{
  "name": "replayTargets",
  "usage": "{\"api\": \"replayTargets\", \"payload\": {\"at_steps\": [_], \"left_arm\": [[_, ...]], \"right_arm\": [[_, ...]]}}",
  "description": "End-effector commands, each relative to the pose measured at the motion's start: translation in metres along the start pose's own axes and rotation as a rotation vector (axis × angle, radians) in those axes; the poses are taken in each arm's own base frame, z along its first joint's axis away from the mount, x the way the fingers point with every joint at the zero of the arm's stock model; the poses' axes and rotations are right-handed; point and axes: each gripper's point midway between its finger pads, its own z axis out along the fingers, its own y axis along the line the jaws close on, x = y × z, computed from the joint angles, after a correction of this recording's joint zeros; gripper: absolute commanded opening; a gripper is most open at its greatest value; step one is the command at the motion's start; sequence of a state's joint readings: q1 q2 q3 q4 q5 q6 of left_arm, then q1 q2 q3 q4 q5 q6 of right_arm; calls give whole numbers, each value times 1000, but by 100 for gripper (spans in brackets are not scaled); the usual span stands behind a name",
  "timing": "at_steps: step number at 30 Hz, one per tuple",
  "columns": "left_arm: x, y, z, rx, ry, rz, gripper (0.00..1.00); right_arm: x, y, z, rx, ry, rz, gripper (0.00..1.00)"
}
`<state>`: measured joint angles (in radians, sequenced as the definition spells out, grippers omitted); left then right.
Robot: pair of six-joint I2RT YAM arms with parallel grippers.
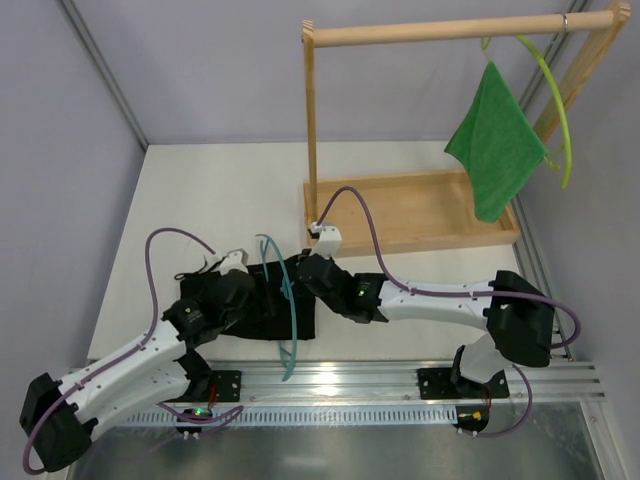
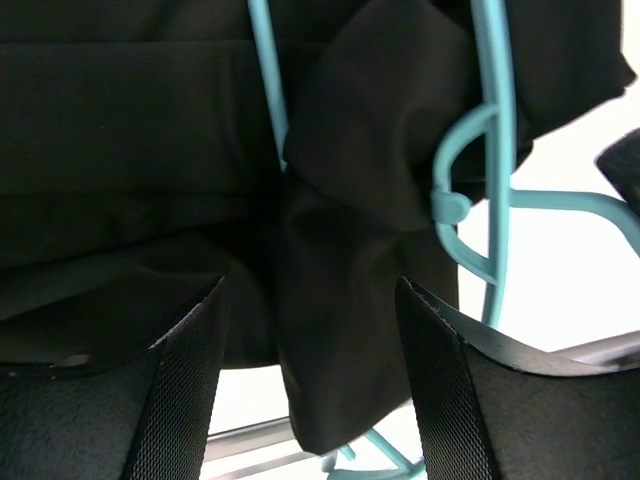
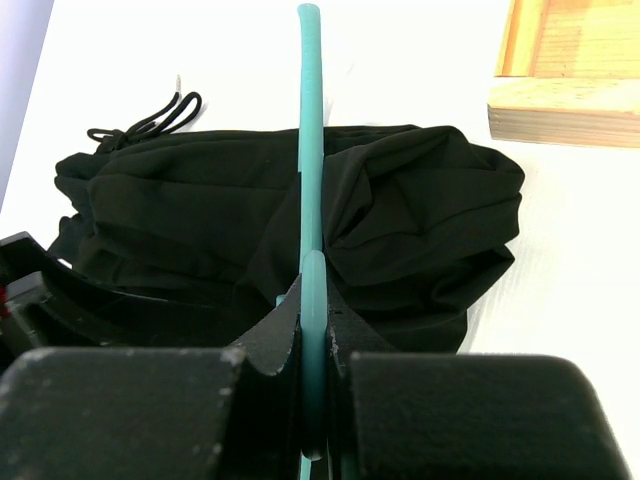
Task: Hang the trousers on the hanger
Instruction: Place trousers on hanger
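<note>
The black trousers (image 1: 262,318) lie bunched on the white table, in front of the arm bases. The teal hanger (image 1: 287,340) stands on edge across them, and a fold of the trousers (image 2: 350,200) is draped over its bar. My right gripper (image 3: 313,300) is shut on the hanger (image 3: 310,120), whose thin bar runs straight up between the fingers. My left gripper (image 2: 312,340) hovers over the trousers (image 2: 130,130) from the left with its jaws wide apart. A hanging fold of fabric sits between the fingers (image 2: 190,380), with gaps on both sides. The hanger's hook (image 2: 455,170) shows at the right of the left wrist view.
A wooden rack with a tray base (image 1: 420,215) and a top rod (image 1: 450,30) stands at the back right. It carries a green cloth (image 1: 497,150) and a yellow-green hanger (image 1: 555,100). A metal rail (image 1: 350,378) runs along the near edge. The trousers' drawstring (image 3: 150,120) trails to the far left.
</note>
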<state>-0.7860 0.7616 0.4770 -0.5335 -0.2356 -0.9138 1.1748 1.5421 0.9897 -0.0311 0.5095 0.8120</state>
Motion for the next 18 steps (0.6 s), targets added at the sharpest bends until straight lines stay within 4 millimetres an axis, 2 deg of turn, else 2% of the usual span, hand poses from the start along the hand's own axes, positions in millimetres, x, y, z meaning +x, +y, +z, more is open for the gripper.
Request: {"api": "replayTargets", "payload": {"at_steps": [1,5,7,10,11,13,14,16,17,18], "left_arm": [[-15,-2,3,-14,-48,3,67],[-13,-6,15,4,-27,0,66],[-13,-19,18,66,-19,-8,65],[-11,-27,24,111,-9,-28,59],[-9,-26,25,112,-1,-32,50],[-9,-26,28,114,7,-44,38],[-8,-29,29,125,14,-53,26],[-5,-30,32,139,33,-61,16],[-3,-35,31,163,49,-71,7],[-3,-35,31,166,55,-77,3]], "right_arm": [[-23,2,-7,-1,-75,37,4],[-22,1,-7,1,-74,38,4],[-21,0,-7,0,-72,42,4],[-19,-4,-6,8,-68,40,4],[-23,0,-6,-8,-85,56,4],[-22,-2,-6,-6,-85,59,4],[-23,-2,-7,-7,-87,66,4],[-23,-4,-7,-6,-86,67,4],[-23,-5,-8,-2,-84,70,4],[-24,-6,-9,0,-90,77,4]]}}
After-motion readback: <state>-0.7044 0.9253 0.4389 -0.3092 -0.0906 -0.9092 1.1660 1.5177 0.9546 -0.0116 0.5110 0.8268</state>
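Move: The loose end of the trousers' cloth showing between the teal hanger's arms is right at the open left fingers: about 2 cm ahead, 2 cm to the right and 2 cm below. The hanger's middle is some 4 cm right of this hand, 1 cm back and 1 cm higher; the drawstring lies roughly 15 cm left, 8 cm ahead and 6 cm below. From the right hand, that cloth end is about 4 cm back, 5 cm left and 8 cm down. Forward and down at first, then mainly to the right while still sinking, the left hand eases about 3.5 cm in all into the loose cloth of the trousers. On the rightward part its widely open fingers shut and pinch the cloth, the wrist hardly turning. The right hand keeps its grip on the hanger and stays almost in place. ##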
